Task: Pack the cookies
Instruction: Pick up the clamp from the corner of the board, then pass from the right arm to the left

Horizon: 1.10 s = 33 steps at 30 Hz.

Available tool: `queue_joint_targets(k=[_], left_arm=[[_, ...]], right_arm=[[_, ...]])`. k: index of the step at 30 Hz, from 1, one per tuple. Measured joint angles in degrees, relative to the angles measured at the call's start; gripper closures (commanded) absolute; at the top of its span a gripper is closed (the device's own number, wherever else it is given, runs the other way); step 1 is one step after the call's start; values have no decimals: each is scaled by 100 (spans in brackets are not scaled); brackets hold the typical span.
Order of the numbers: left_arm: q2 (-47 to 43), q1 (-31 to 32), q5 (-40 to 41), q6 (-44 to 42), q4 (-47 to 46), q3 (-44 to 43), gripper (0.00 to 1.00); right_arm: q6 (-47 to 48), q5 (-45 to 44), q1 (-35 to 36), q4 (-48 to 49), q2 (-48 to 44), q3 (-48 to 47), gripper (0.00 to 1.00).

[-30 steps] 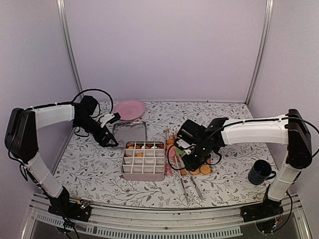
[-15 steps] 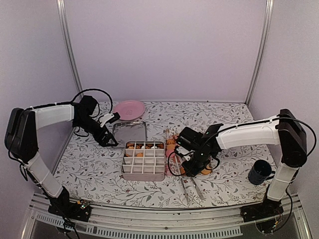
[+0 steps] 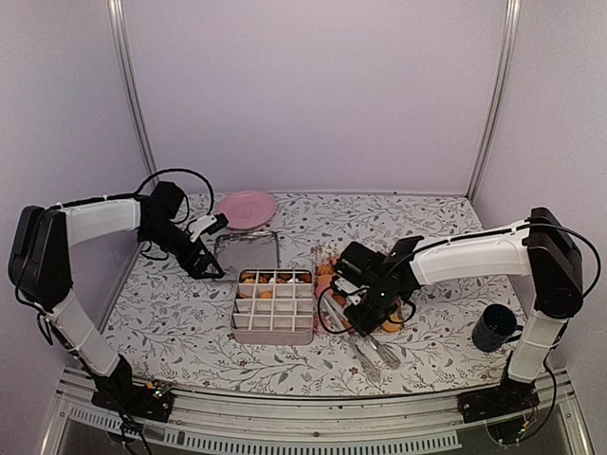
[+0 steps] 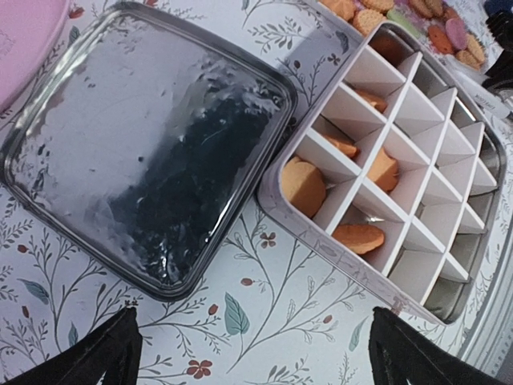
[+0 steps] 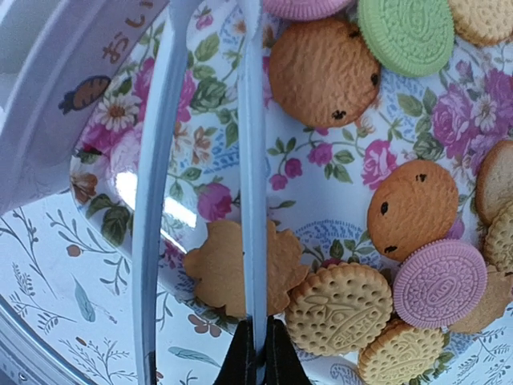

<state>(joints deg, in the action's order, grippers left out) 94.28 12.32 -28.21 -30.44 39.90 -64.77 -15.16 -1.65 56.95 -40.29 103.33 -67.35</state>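
Cookies (image 5: 324, 61) lie on a floral plate (image 5: 321, 184): golden, brown, pink and one green (image 5: 405, 32). My right gripper (image 5: 256, 353) is shut on one arm of the blue tongs (image 5: 253, 160), over a flower-shaped cookie (image 5: 210, 269); the other tong arm (image 5: 156, 200) stands free to its left. In the top view the right gripper (image 3: 365, 318) hangs beside the divided box (image 3: 273, 327). A few orange cookies (image 4: 303, 186) sit in the box's (image 4: 321, 233) far cells. The left gripper (image 4: 256, 361) is open above bare tablecloth, beside the box and its lid (image 4: 152, 152).
The clear lid (image 3: 247, 253) lies behind the box, with a pink plate (image 3: 245, 207) further back. A dark mug (image 3: 495, 327) stands at the right, near the right arm's base. The tongs (image 3: 365, 351) stretch toward the table's front edge.
The right gripper has closed onto one tong arm, and the tongs' near ends have shifted on the table. The left arm has not moved.
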Motion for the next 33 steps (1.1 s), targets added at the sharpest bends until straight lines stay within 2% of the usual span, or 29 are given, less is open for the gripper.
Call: queue_joint_targets(k=[8,12,18,23,27,33], left_arm=[[-74,0,-247,37,155,-94,1],[-164,0,-590,142,175,-232,1],[-275,0,-1445,448,197,-586,1],[-282,96,-2365,758,138,-822,1],[-282,385,-3049,953,63,-909,1],[-286,752,-3757,1187,-225,-933,2]], right_arm=[[-70,-319,0,-90,-396,-728,100],[-57,-387,-2,236,-577,-1346,100],[-22,-98,-105,1711,-562,-1565,100],[83,232,-184,3543,-302,-1591,100],[98,472,-240,4747,170,-1770,100],[-188,761,-396,5980,516,-1659,100]])
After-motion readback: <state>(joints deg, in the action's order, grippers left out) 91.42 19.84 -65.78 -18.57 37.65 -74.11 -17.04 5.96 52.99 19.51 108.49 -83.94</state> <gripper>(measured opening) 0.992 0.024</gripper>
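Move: The right hand already pinches the clamp low over the near-left corner of the cookie board; the open left gripper lies about 28 cm to its left, 13 cm ahead and some 6 cm higher, with the compartment box between them, roughly 17 cm left and 8 cm ahead of the right hand, and the cookies about 12 cm straight ahead. From the left hand the clamp lies some 27 cm right, 14 cm back and 7 cm lower, and the clear tray 6 cm right and 10 cm ahead. Keeping its pinch on one arm of the clamp, the right hand sweeps it up some 26 cm while carrying it left and forward over the box towards the left gripper, the wrist rolling about 60 degrees so the fingers swing from pointing down to pointing left and the clamp's hinge end tips up. The left hand, fingers staying wide open, comes to meet it, rising about 15 cm and going right and a little back as its fingers swing up towards the clamp, no touch yet plain to see. ##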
